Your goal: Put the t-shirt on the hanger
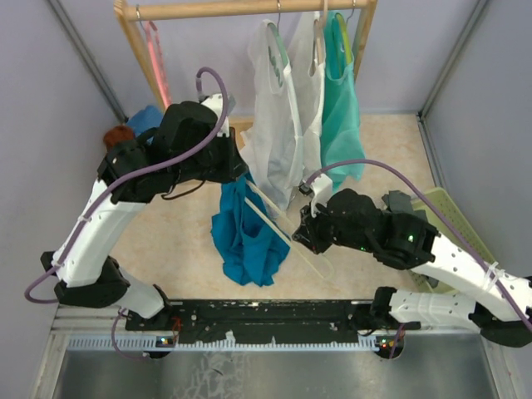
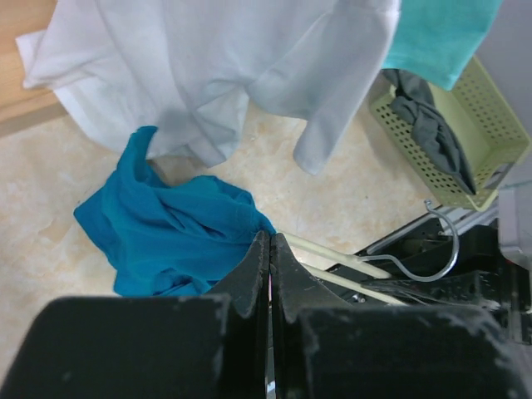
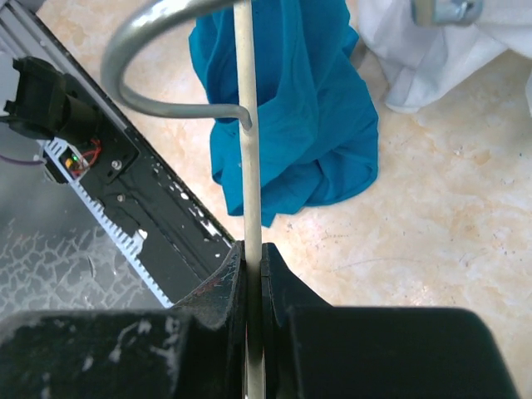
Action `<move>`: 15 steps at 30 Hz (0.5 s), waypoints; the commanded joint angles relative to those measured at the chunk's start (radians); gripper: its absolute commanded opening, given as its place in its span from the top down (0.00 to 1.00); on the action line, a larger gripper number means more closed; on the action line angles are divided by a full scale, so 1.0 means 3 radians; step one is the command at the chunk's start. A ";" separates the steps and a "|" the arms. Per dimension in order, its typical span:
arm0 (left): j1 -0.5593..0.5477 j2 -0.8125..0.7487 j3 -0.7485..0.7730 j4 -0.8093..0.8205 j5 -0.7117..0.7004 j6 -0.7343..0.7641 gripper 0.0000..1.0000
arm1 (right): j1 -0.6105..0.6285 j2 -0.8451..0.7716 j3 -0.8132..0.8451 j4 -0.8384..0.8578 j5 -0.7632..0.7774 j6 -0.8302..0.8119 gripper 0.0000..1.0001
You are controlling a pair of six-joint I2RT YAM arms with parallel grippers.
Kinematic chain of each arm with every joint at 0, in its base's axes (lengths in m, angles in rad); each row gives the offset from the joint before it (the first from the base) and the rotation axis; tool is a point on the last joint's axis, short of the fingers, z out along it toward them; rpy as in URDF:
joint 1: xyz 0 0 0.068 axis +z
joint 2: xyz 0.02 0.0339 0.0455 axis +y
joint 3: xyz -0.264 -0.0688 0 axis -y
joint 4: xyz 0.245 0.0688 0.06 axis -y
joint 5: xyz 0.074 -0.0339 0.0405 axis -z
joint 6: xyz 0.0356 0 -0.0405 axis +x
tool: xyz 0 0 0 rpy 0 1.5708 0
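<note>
The teal-blue t-shirt point(image 1: 245, 237) hangs bunched from my left gripper point(image 1: 239, 173), its lower end near the floor. In the left wrist view the jaws point(image 2: 270, 237) are pressed together at the edge of the t-shirt point(image 2: 166, 237). The cream hanger point(image 1: 287, 233) runs slanted into the shirt. My right gripper point(image 1: 303, 226) is shut on it. From the right wrist, the jaws point(image 3: 252, 249) clamp the hanger's thin bar point(image 3: 247, 133), with the silver hook point(image 3: 145, 50) above and the t-shirt point(image 3: 299, 116) just beyond. One end of the hanger lies inside the shirt.
A wooden rack point(image 1: 241, 8) at the back carries white garments point(image 1: 283, 116), a mint tank top point(image 1: 342, 108) and a pink hanger point(image 1: 155, 58). A yellow-green basket point(image 1: 455, 220) with grey cloth stands right. A small blue cloth point(image 1: 145, 120) lies back left. A black rail point(image 1: 266, 316) runs along the near edge.
</note>
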 commanded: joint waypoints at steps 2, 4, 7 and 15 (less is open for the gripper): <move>-0.0016 -0.0002 0.0244 0.0327 0.0430 0.0105 1.00 | 0.0026 0.0073 0.0330 0.0215 0.0026 -0.0076 1.00; -0.0016 -0.0036 0.0233 0.0478 0.0592 0.0102 1.00 | 0.0026 0.0012 0.0317 0.0495 -0.0036 -0.0119 1.00; -0.0016 -0.0120 0.0150 0.0794 0.0902 0.0069 1.00 | 0.0026 -0.0100 0.0276 0.0854 -0.0110 -0.0193 1.00; -0.0102 -0.0183 -0.0102 0.1212 0.1319 0.0060 1.00 | 0.0029 -0.0975 -0.0649 0.2049 -0.0368 -0.0182 1.00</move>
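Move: The left hand has the t-shirt pinched at its upper edge, the cloth hanging almost straight below. The hanger's neck, held by the right hand, lies about 9 cm back, 11 cm right and 11 cm below it. The nearest hung white shirt is some 18 cm ahead and 8 cm right, the turquoise one 20 cm ahead and 20 cm right, both a little lower. From the right hand the t-shirt's middle is about 8 cm ahead, 11 cm left and 5 cm down. Upward with both hands at once: the left lifts the pinched t-shirt edge about 6.5 cm while drawing it right and somewhat back, towards the hanger's neck and the right hand, its fingers swinging rightward and up some 25 degrees. The right, still gripping the hanger, raises it about 7.5 cm, tipping its left-pointing fingers upward some 20 degrees. ##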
